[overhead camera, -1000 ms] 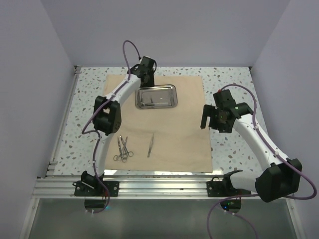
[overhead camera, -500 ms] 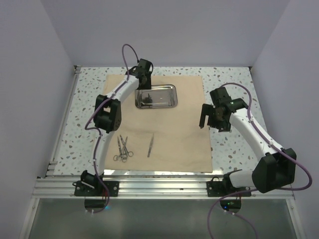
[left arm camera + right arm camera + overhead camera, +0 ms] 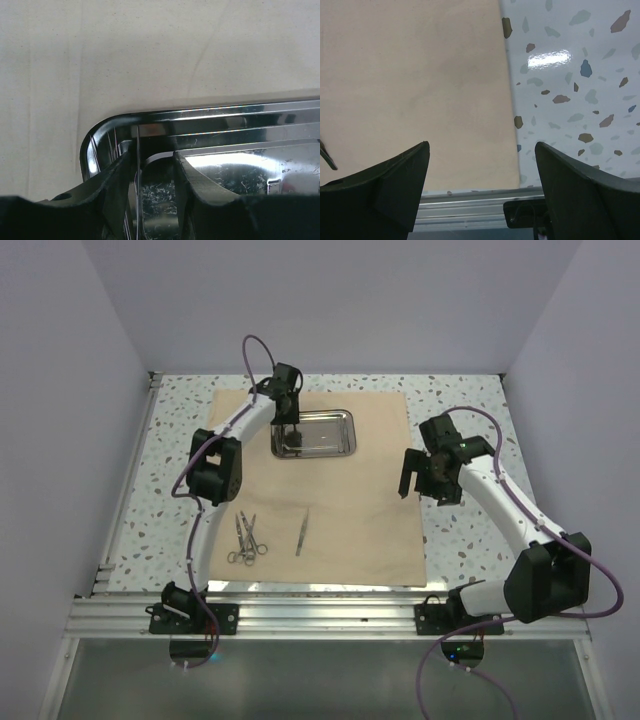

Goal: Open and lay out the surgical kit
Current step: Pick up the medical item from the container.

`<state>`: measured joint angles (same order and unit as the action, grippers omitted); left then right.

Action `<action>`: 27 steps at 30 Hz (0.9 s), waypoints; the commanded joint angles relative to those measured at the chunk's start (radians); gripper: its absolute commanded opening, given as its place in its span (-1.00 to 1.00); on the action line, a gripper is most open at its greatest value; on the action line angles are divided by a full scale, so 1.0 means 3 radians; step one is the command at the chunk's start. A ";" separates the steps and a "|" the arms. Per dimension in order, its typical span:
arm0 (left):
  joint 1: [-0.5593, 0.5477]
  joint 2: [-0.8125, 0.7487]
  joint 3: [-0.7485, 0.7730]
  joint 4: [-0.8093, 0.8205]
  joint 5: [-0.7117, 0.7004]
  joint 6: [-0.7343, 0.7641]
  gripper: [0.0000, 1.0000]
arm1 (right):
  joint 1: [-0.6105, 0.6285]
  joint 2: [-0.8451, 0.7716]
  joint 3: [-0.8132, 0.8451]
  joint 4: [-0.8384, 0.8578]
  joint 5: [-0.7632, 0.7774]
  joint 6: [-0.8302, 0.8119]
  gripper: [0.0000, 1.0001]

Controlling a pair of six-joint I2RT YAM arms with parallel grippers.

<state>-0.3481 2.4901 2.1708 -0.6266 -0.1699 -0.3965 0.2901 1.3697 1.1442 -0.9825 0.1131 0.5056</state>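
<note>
The tan cloth wrap (image 3: 340,510) lies spread flat on the table. The shiny steel tray (image 3: 330,435) sits on its far part. My left gripper (image 3: 290,430) is down at the tray's left end. In the left wrist view the left gripper (image 3: 154,157) straddles a thin metal piece, both fingers inside the tray's side rim (image 3: 137,142), with a gap still showing. Scissor-like forceps (image 3: 245,540) and tweezers (image 3: 302,532) lie on the cloth's near part. My right gripper (image 3: 422,485) hangs wide open over the cloth's right edge (image 3: 507,100), holding nothing.
Speckled tabletop (image 3: 570,75) borders the cloth on all sides. An aluminium rail (image 3: 465,207) runs along the near edge. Plain walls close in the left, far and right sides. A thin metal tip (image 3: 326,157) shows at the right wrist view's left edge.
My left gripper has come down onto the tray's left end and its jaws have narrowed. The right arm has shifted slightly left; its jaws stay wide.
</note>
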 commanded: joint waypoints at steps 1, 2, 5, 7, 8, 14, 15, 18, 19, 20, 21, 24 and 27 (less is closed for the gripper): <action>0.0015 0.0039 -0.0057 0.0125 0.0060 0.0105 -0.17 | 0.0010 0.0011 0.0118 0.0028 0.0001 0.0053 0.80; 0.0020 0.0050 -0.0067 0.0125 0.0055 0.0110 -0.23 | 0.0010 0.0016 0.0113 0.0028 0.0006 0.0053 0.80; 0.0020 0.0085 -0.0098 0.0105 0.0045 0.0110 -0.51 | 0.0015 0.0011 0.0103 0.0038 0.0001 0.0058 0.79; 0.0020 0.0101 -0.0098 0.0079 0.0055 0.0100 -0.69 | 0.0015 0.0011 0.0092 0.0038 0.0001 0.0053 0.79; 0.0020 0.0121 -0.0103 0.0079 0.0060 0.0095 -0.83 | 0.0010 0.0011 0.0097 0.0038 0.0001 0.0058 0.79; 0.0015 0.0086 -0.0139 0.0064 0.0091 0.0095 -1.00 | 0.0010 0.0001 0.0057 0.0054 -0.0024 0.0053 0.79; 0.0020 0.0070 -0.0134 0.0064 0.0096 0.0095 -1.00 | 0.0010 -0.0005 0.0057 0.0064 -0.0029 0.0053 0.79; 0.0020 -0.0057 -0.0093 0.0038 0.0061 0.0064 -1.00 | 0.0015 -0.0010 0.0046 0.0084 -0.0050 0.0053 0.79; 0.0020 -0.0144 -0.0083 0.0028 0.0055 0.0044 -1.00 | 0.0010 -0.0015 0.0051 0.0089 -0.0060 0.0048 0.79; 0.0020 -0.0190 -0.0062 0.0018 0.0065 -0.0002 -1.00 | 0.0015 -0.0020 0.0041 0.0110 -0.0080 0.0048 0.79; 0.0020 -0.0241 -0.0062 0.0013 0.0086 -0.0028 -1.00 | 0.0010 -0.0025 0.0036 0.0120 -0.0101 0.0048 0.79; 0.0005 -0.0492 -0.0194 0.0028 0.0177 -0.0151 -1.00 | 0.0010 -0.0045 -0.0005 0.0166 -0.0172 0.0043 0.79; -0.0082 -0.0849 -0.0588 0.0114 0.0132 -0.0192 -1.00 | 0.0015 -0.0081 -0.0051 0.0217 -0.0254 0.0048 0.79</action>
<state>-0.3538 2.4020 2.0613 -0.6018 -0.1371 -0.4191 0.2901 1.3697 1.1404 -0.9550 0.0776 0.5095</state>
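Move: The slender medical item lies front to back in the tray's left end, almost at the left fingertips: its middle about 3 cm back, 1 cm left and 1 cm below. The tray's middle is roughly 3 cm back and 6 cm right; on the cloth, the tweezers lie some 28 cm back and 4 cm right, the scissors and clamps about 31 cm back and 9 cm left. From the right hand the item is about 27 cm ahead, 31 cm left and 11 cm below. Almost in place, easing just half a centimetre forward, the left hand closes its half-open fingers fully on the slender item in the tray's left end. It holds still, low in the tray, then draws back about 2 cm and rises 1 to 1.5 cm away from the far rim, fingers shut and wrist hardly turning. ##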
